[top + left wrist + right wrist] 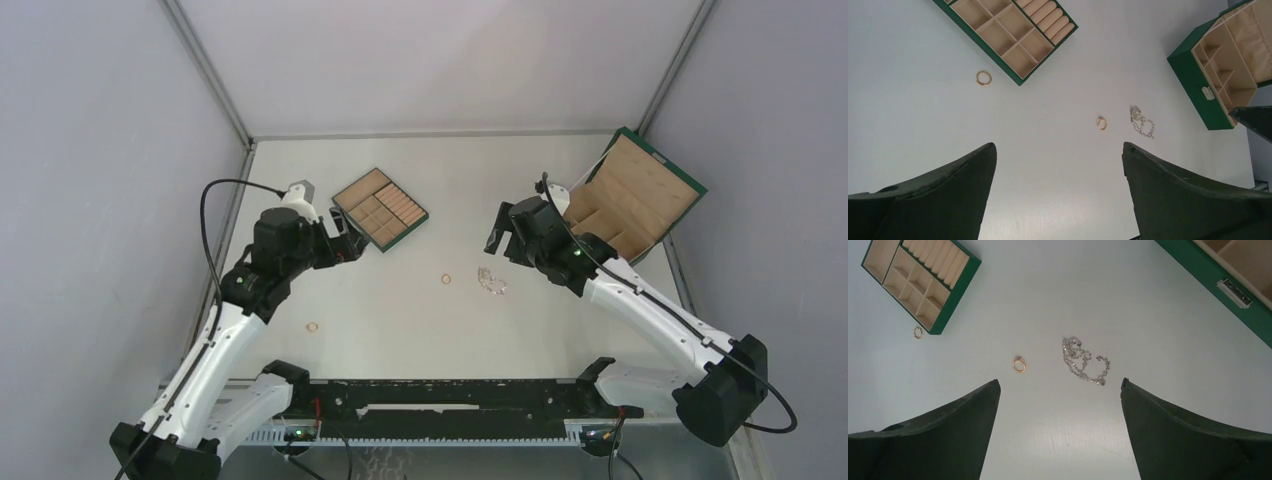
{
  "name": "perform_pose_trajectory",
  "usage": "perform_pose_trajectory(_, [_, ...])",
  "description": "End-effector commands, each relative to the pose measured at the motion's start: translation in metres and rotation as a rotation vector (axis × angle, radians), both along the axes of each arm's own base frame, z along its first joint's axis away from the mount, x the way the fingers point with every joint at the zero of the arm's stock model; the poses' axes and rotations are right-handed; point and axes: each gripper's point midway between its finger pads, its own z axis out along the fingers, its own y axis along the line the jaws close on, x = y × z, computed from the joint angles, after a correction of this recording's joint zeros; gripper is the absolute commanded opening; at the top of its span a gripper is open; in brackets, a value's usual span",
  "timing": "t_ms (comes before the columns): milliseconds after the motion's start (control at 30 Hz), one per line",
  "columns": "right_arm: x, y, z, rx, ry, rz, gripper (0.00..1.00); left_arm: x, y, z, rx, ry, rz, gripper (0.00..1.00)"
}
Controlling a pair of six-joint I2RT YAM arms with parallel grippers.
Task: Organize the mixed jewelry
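Observation:
The mixed jewelry lies loose on the white table. One gold ring [446, 278] [1102, 123] [1019, 365] sits mid-table, with the silvery chain tangle [491, 282] [1141, 121] [1083, 362] just to its right. A second gold ring [313, 326] [983, 78] [918, 332] lies apart to the left. My left gripper [352, 245] [1059, 150] hovers open by the tray's near corner, holding nothing. Above and just behind the chain, my right gripper [500, 240] [1060, 385] is also open, with only bare table between its fingers.
A tan compartmented tray with a green edge [380, 208] [1013, 30] [918, 280] lies at the back left of centre. At the back right stands a large green box with tan lining [640, 195] [1223, 75] [1228, 285], lid open. Grey walls enclose the table.

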Motion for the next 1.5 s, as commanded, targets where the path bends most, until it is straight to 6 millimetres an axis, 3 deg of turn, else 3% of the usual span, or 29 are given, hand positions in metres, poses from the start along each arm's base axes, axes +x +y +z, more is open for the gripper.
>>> perform_pose_trajectory(0, [0.016, 0.009, 0.023, 0.038, -0.085, -0.014, 1.0, 0.005, -0.002, 0.01, 0.012, -0.054, -0.023, 1.0])
perform_pose_trajectory(167, [0.02, 0.02, 0.023, 0.06, -0.089, 0.009, 1.0, 0.012, 0.011, 0.006, 0.026, -0.04, 0.059, 1.0])
perform_pose_trajectory(433, [0.027, 0.025, 0.016, 0.067, -0.08, 0.0, 1.0, 0.025, 0.054, -0.012, 0.09, -0.055, 0.31, 1.0])
perform_pose_trajectory(600, [0.03, 0.033, 0.011, 0.086, -0.066, 0.009, 1.0, 0.038, 0.082, -0.023, 0.171, 0.121, 0.359, 1.0])
perform_pose_trajectory(833, [0.035, 0.042, 0.015, 0.065, -0.06, 0.04, 0.99, 0.095, 0.11, -0.042, 0.217, 0.282, 0.471, 0.94])
perform_pose_trajectory(1000, [0.029, 0.039, 0.016, 0.052, -0.06, 0.033, 0.99, 0.147, 0.108, -0.057, 0.219, 0.358, 0.491, 0.86])
perform_pose_trajectory(1200, [0.022, 0.031, 0.018, 0.028, -0.056, 0.024, 0.99, 0.203, 0.112, -0.09, 0.263, 0.447, 0.546, 0.68])
perform_pose_trajectory(1333, [0.019, 0.024, 0.019, 0.006, -0.053, 0.015, 0.99, 0.234, 0.106, -0.108, 0.248, 0.479, 0.557, 0.65])
perform_pose_trajectory(1467, [0.018, 0.02, 0.018, -0.011, -0.051, 0.011, 0.99, 0.245, 0.105, -0.128, 0.255, 0.514, 0.582, 0.59])
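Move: The tray's middle is about 24 cm ahead of the left hand, 4 cm to its right and 20 cm below; its left corner is some 28 cm ahead and 8 cm left. The near ring by the tray's lower-left edge lies roughly 13 cm straight ahead, the middle ring 5 cm ahead and 19 cm right. From the right hand the tray is about 24 cm ahead and 28 cm left, the necklace 4 cm ahead and 3 cm left. The left hand swings left, then reaches quickly forward and down past the near ring towards the tray's left corner, some 24 cm forward, 13 cm down and 10 cm left, turning counter-clockwise and tipping down while the open fingers narrow by over a third. The empty right hand, fingers wide, drifts about 4 cm left with some forward, then eases partly back. ##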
